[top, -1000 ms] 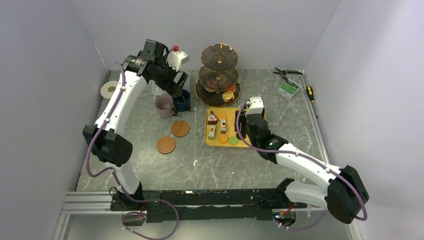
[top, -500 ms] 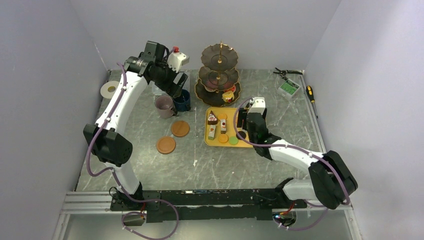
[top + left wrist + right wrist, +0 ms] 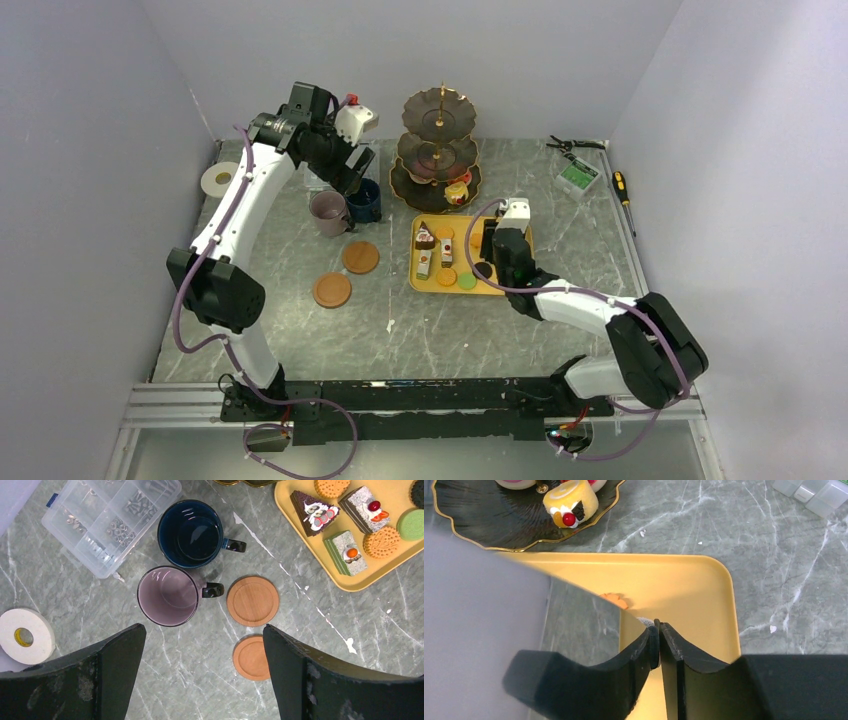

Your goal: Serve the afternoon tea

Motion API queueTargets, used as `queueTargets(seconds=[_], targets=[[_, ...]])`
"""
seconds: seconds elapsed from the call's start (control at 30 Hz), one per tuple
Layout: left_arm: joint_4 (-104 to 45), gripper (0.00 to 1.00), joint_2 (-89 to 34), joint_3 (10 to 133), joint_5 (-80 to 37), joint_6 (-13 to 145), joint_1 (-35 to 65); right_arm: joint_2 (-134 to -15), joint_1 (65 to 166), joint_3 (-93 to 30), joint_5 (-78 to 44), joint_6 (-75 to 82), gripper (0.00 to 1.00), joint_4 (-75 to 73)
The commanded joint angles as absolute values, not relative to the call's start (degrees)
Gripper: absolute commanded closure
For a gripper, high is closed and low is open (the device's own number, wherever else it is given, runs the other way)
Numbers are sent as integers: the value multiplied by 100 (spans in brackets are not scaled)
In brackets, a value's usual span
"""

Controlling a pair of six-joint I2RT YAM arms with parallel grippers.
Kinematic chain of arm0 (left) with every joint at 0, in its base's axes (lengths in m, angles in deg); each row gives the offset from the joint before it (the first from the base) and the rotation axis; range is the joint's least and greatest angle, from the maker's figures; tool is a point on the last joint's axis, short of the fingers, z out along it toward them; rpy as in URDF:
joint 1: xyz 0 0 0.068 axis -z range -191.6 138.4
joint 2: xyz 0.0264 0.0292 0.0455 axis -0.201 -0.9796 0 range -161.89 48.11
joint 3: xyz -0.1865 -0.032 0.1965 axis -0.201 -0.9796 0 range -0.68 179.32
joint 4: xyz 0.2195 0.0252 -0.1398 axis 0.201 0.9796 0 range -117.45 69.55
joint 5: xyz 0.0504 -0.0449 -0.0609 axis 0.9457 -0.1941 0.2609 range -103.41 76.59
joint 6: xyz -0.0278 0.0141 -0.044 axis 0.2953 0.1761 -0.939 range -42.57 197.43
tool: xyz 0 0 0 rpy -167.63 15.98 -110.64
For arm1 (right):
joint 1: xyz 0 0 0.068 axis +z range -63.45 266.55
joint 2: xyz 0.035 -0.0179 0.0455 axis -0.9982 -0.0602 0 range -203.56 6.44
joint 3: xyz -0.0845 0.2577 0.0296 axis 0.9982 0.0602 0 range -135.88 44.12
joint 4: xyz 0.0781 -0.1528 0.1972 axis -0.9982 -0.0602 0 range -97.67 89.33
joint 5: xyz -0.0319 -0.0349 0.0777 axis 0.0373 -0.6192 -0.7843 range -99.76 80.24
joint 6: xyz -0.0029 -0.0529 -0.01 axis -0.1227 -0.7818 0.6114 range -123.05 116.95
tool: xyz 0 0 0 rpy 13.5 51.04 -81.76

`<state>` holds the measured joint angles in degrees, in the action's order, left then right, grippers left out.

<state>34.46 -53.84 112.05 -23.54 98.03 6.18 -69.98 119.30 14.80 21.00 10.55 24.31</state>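
On the yellow tray (image 3: 390, 567) lie small cake slices (image 3: 314, 511), orange macarons (image 3: 381, 541) and a green macaron (image 3: 412, 524). My right gripper (image 3: 658, 630) is low over the tray's right side (image 3: 484, 262), shut on what looks like a small cake slice. An orange macaron (image 3: 614, 600) lies just beyond it. The dark three-tier stand (image 3: 440, 150) carries a yellow roll cake (image 3: 570, 502) on its bottom plate. My left gripper (image 3: 204, 628) hangs open high above the mauve mug (image 3: 167, 596), navy mug (image 3: 192, 532) and two brown coasters (image 3: 252, 601), holding nothing.
A clear compartment box (image 3: 105, 520) sits behind the mugs, with a white tape roll (image 3: 25, 635) to the left. Pliers (image 3: 575, 145), a small green box (image 3: 577, 176) and a screwdriver (image 3: 622, 187) lie at the back right. Walls close in three sides.
My right gripper has dropped lower onto the tray and its jaws have closed on what looks like a small cake slice. The left arm has hardly moved.
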Motion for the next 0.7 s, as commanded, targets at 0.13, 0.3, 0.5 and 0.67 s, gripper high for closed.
queueTargets(seconds=[0.13,0.3,0.5,0.67], targets=[[3239,7,-5265,11421,-2206,10099,594,-6501,11918,896,1722,877,65,2602],[3158,7,-5311,11471,-2155,10082,540,-6557,11924,392,1284,943,65,2751],[3031,7,-5290,11477,-2189,10030,472,-7411,11940,-265,835,1168,65,3082],[2956,7,-5257,11453,-2170,10027,436,-8064,12040,-649,645,1269,65,3482]])
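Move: The stand's bottom plate, the likely place for the white cake in the tongs, is centred about 17 cm ahead of the right hand, 12 cm left and 8 cm below; the middle plate is above it, about level with the hand. The yellow roll cake is some 15 cm ahead, 7 cm left; the chocolate slice, 5 cm ahead, 14 cm left. From the left hand the bottom plate is about 12 cm ahead, 18 cm right, far below. Keep the right gripper squeezed on the tongs, and lift the white cake clear of the yellow tray, about 10 cm up. As the hand rises, swing it some 8 cm left and 6 cm forward towards the tiered stand, raising its left side and tipping the fingers up roughly 10 degrees each while turning a little counter-clockwise, then start to ease down. ##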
